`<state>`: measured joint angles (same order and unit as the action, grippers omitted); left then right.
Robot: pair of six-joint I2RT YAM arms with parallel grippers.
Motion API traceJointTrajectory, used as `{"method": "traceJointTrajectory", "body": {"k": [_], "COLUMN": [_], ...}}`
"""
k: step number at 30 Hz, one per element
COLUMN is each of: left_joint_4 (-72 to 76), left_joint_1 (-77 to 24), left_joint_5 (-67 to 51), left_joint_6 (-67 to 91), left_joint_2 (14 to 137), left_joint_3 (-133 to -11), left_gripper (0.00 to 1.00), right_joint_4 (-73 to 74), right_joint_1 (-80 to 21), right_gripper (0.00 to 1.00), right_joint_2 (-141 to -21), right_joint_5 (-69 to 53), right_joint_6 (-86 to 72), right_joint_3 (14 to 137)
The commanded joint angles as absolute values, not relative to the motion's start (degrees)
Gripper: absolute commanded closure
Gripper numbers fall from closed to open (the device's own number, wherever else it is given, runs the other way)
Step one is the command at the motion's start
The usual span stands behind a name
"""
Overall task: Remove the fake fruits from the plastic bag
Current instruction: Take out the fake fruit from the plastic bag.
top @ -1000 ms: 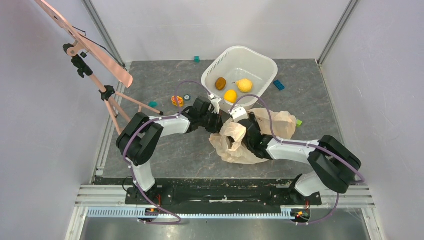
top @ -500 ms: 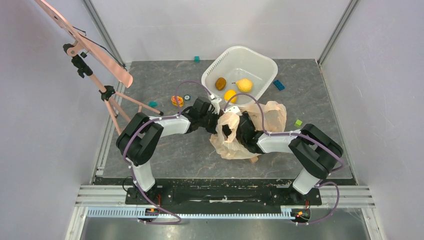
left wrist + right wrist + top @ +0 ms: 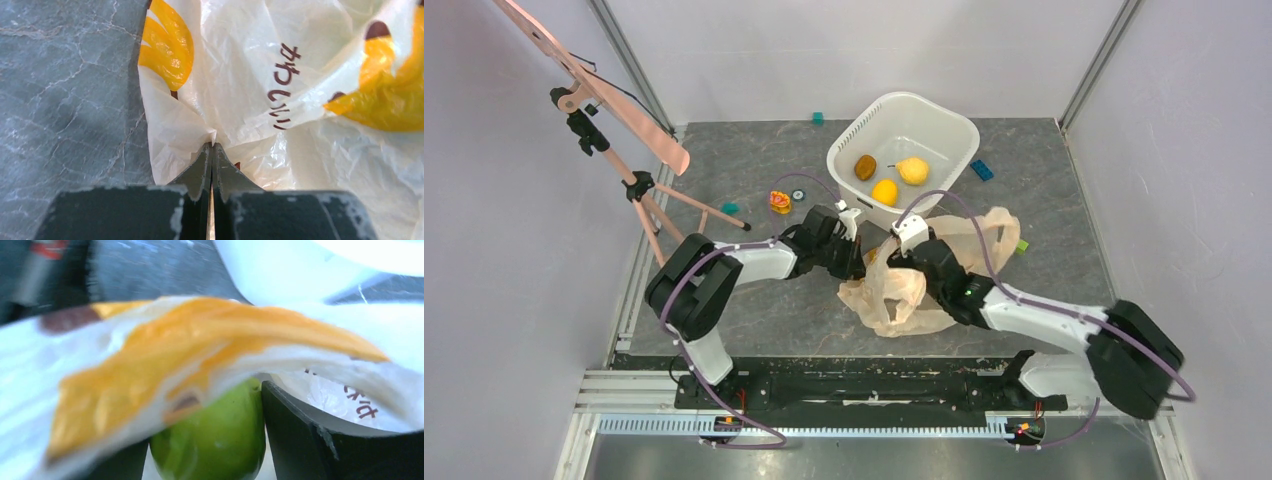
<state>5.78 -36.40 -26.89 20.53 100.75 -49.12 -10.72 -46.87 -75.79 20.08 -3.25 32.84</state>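
Note:
The plastic bag [image 3: 898, 297], peach with yellow banana prints, lies crumpled mid-table between the arms. My left gripper [image 3: 212, 146] is shut on a pinched fold of the bag's edge [image 3: 215, 125]. My right gripper [image 3: 205, 432] reaches inside the bag, its fingers [image 3: 300, 440] pressed to both sides of the green pear [image 3: 220, 440]; a blurred flap of bag [image 3: 165, 365] hangs over it. From above, the bag hides the pear and the right fingers. Three fake fruits lie in the white tub [image 3: 944, 113]: a brown oval [image 3: 865, 167], an orange round one [image 3: 885, 191] and a yellow pear [image 3: 913, 170].
A pink tripod [image 3: 639, 185] stands at the left wall. An orange flower disc [image 3: 779, 202] lies left of the tub. Small blocks are scattered: teal [image 3: 818, 118], blue [image 3: 982, 170], green [image 3: 1022, 245]. Walls enclose the grey mat on three sides.
The right arm swung its elbow out to the right and its jaws narrowed around the green pear. The bag sagged lower and shifted. The left gripper kept its hold on the bag.

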Motion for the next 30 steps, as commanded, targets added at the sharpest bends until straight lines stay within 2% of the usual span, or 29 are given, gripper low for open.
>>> {"method": "traceJointTrajectory", "body": {"k": [1,9,14,23,30], "left_joint_4": [7.82,7.9,8.3,10.41,10.68], "left_joint_1": [-36.57,-36.56,-36.56,-36.57,-36.65], "left_joint_5": [-25.23,-24.61,-24.39,-24.26,-22.34], "left_joint_6": [19.69,19.47,19.67,20.78,23.69], "left_joint_2": [96.71,95.07,94.12,92.03,85.74], "left_joint_3": [-47.74,-46.29,-45.2,-41.53,-37.22], "left_gripper": [0.98,0.98,0.98,0.98,0.98], "right_joint_4": [-3.43,10.83,21.12,31.36,32.13], "right_joint_1": [-48.85,-49.76,-49.81,-49.75,-49.77], "right_gripper": [0.42,0.43,0.43,0.43,0.44], "right_joint_2": [-63.8,-42.14,-34.95,-32.74,-41.13], "right_joint_5": [10.24,3.34,3.17,9.92,13.57], "right_joint_6": [-6.28,-12.38,-14.58,-15.28,-13.64], "right_joint_3": [31.45,30.31,34.55,46.79,56.99]}}
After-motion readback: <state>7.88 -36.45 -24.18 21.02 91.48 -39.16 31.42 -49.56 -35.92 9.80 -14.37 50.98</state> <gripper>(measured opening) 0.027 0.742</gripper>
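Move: The right fingers already hold the green fruit inside the plastic bag. From that hand the middle of the white basket is about 23 cm ahead and 2 cm left, near its own height; the lemon in the basket is some 18 cm ahead, 6 cm left and 5 cm lower. The bag's bulk sits 3 cm back, 3 cm right, 5 cm down. From the left hand, the green fruit is roughly 12 cm right, 3 cm ahead and 5 cm higher. Up by about 20 cm, and back some 10 cm in the first half, the right hand draws the green fruit out of the bag's mouth, edging right later on, rolling its left side up 20-odd degrees and keeping its grip. The left hand, still pinching the bag's edge, eases back and to its left by roughly 4 cm, most of it late, taking the edge along. ##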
